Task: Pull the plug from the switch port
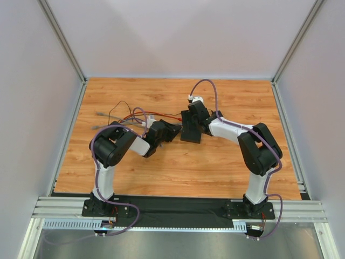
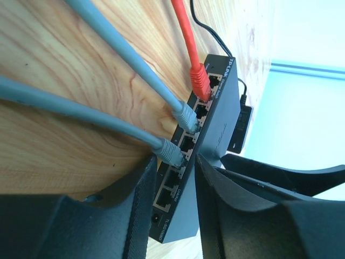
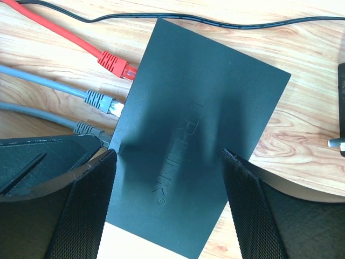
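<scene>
The switch (image 1: 190, 132) is a flat matte-black box (image 3: 205, 97) lying mid-table. Along its port edge (image 2: 207, 116) sit a red plug (image 2: 200, 81), a grey plug (image 2: 187, 117) and a second grey plug (image 2: 171, 152). My left gripper (image 2: 177, 162) is open. Its fingertips flank the port edge just short of the nearest grey plug, with empty ports between the jaws. My right gripper (image 3: 168, 154) is open above the switch's top, one fingertip at the port-side edge and the other over the lid. Contact with the lid cannot be made out.
Red (image 1: 156, 114) and grey cables (image 1: 102, 114) trail left across the wooden table (image 1: 178, 167). A thin black cord (image 3: 215, 21) runs behind the switch. A small black adapter block (image 3: 341, 102) lies just right of it. Grey walls enclose the table.
</scene>
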`<state>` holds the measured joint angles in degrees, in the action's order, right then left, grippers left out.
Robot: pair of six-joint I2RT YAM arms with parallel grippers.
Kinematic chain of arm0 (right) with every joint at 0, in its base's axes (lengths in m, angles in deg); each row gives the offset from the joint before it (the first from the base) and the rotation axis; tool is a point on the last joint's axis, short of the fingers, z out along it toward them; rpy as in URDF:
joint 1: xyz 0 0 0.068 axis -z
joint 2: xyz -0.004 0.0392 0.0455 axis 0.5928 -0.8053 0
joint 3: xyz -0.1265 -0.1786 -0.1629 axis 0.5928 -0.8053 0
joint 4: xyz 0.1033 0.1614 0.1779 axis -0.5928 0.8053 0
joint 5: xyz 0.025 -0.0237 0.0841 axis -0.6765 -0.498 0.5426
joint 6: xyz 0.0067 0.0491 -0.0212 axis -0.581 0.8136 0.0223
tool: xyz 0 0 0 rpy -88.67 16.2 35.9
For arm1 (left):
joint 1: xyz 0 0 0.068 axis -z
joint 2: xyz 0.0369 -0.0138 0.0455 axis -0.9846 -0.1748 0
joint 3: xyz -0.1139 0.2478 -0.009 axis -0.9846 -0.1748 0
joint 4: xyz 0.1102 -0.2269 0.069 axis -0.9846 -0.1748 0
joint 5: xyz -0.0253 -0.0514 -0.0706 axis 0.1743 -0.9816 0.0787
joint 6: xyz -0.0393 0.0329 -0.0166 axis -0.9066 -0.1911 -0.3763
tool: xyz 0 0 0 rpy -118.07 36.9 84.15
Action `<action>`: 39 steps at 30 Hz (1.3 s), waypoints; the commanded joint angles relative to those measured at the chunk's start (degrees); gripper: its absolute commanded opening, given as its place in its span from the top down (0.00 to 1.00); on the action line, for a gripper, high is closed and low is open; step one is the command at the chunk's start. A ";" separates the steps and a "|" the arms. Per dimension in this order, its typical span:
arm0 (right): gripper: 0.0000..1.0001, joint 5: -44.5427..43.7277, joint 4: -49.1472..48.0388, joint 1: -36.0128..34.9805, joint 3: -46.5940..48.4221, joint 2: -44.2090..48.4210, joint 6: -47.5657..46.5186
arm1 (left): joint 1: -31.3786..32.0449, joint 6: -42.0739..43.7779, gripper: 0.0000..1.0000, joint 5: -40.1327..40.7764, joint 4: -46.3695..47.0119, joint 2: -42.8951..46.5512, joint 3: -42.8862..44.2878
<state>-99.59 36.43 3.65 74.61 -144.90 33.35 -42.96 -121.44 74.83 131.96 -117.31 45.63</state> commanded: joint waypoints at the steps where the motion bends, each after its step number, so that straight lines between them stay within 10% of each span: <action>1: 0.21 -1.10 -0.09 -0.07 1.93 -1.21 0.36 | 0.29 -0.67 0.58 1.96 -2.79 -1.63 -0.25; 39: 0.21 -0.49 2.55 -0.16 4.30 -4.02 -2.62 | 1.00 1.27 0.82 3.28 4.16 -4.53 -1.22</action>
<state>-99.94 36.74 3.65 77.24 -147.11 31.25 -42.68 -122.72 76.38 137.03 -120.37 45.71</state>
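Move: The near grey plug, still in the switch, sits just off the left fingertips, about 1 cm ahead, 1 cm to the right and 1 cm lower. From that same hand the second grey plug is some 4 cm ahead and 1 cm right, the red plug 7 cm ahead and 1 cm right, and the switch's middle 2 cm ahead and 7 cm right. The right hand straddles the switch, whose middle lies about 2 cm ahead, 1 cm right and 2 cm below; the near grey plug is 1 cm ahead and 5 cm left. Creeping forward and a little down, barely 1 cm in all, the left hand brings its tips onto the near grey plug and closes them from under half open to about a fifth, pinching the plug's boot from both sides. The right hand slides about 1 cm forward early on, then stays with its wide-open fingers astride the switch's long sides. ##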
